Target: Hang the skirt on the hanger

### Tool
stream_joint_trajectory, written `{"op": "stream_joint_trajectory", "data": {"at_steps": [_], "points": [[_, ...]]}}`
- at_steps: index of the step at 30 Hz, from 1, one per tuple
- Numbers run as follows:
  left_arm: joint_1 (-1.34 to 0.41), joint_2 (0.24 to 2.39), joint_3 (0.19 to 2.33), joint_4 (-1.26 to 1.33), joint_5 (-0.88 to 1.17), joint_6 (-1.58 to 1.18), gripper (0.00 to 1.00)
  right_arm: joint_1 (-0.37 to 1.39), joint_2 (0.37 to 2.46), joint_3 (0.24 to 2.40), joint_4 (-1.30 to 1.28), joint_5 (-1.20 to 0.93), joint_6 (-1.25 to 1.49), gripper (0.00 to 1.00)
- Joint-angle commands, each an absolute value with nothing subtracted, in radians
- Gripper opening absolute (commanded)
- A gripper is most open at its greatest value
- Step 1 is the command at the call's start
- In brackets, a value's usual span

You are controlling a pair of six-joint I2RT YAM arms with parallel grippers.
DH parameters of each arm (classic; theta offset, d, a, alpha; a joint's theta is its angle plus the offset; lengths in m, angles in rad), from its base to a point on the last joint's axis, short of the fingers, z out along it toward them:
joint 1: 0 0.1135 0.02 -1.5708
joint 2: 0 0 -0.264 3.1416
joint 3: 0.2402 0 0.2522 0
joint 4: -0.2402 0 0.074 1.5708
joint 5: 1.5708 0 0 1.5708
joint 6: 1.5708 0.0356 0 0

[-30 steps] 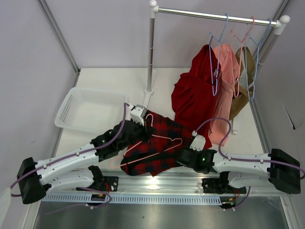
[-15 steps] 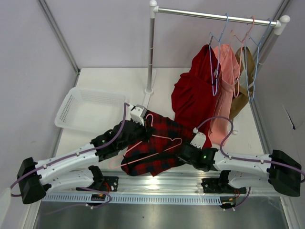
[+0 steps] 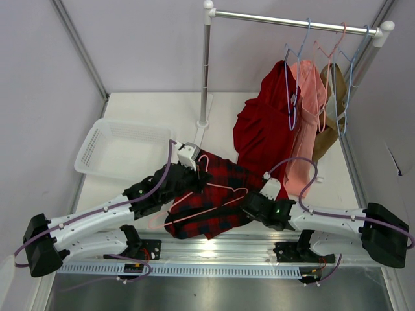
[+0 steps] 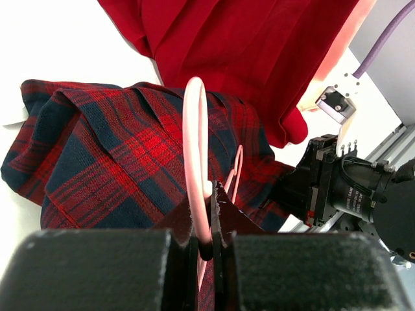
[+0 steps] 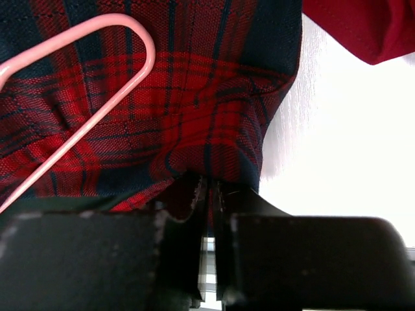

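The red-and-black plaid skirt (image 3: 217, 197) lies rumpled on the white table between the two arms. On top of it rests the pale-pink wire hanger (image 3: 211, 206), hook toward the left arm. My left gripper (image 4: 209, 214) is shut on the hanger (image 4: 194, 149) near its hook, above the skirt (image 4: 104, 162). At the skirt's right edge, my right gripper (image 5: 209, 188) is shut on a fold of the skirt (image 5: 194, 123); one bent end of the hanger (image 5: 123, 39) lies across the cloth just beyond it.
A white mesh basket (image 3: 120, 149) sits at the left. A clothes rail (image 3: 292, 23) on a white post (image 3: 205, 71) carries a plain red garment (image 3: 266, 129), a salmon-pink one (image 3: 308, 110) and blue hangers (image 3: 295, 65). The red garment's hem reaches the table beside the skirt.
My right gripper moved a little forward onto the skirt's right edge and closed on the cloth. The left arm and the hanger have stayed still.
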State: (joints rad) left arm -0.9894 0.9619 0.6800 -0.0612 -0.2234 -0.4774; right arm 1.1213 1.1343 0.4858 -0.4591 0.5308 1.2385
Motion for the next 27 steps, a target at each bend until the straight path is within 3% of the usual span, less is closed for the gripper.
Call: {"op": "stream_joint_trajectory", "data": {"at_steps": [1,12,27], "points": [[-0.982,0.940,0.695,-0.029,-0.216,-0.445,0.00,1.114,1.086,0.502,-0.480,0.552,1.227,0.00],[-0.982,0.879,0.661,0.037,-0.172,-0.433,0.00,1.014,0.931,0.506,-0.557,0.506,1.177,0.00],[-0.985,0.802,0.620,0.161,-0.008,-0.351,0.00,0.807,0.890,0.503,-0.473,0.350,1.068,0.00]]}}
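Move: The left hand holds the pink hanger by its neck and hook, with the skirt's middle about 15 cm below, 5 cm back and 6 cm to its right. The right hand, shut on the skirt's right edge near the table, has the hanger's right end roughly 5 cm ahead, 3 cm left and 3 cm above. The red dress's hem is some 6 cm ahead and 10 cm right of this hand. Keeping its pinch on the skirt's right edge, the right hand lifts about 3.5 cm first, then carries the cloth roughly 3 cm forward and 3 cm to the right, towards the red dress's hem, staying beside the hanger's right end. Meanwhile the left hand, fingers still shut on the hanger, raises it close to 5 cm and draws it back about 2.5 cm, turning its wrist some 10 degrees clockwise while tipping the fingers up a little and letting the hand's left side sink. ##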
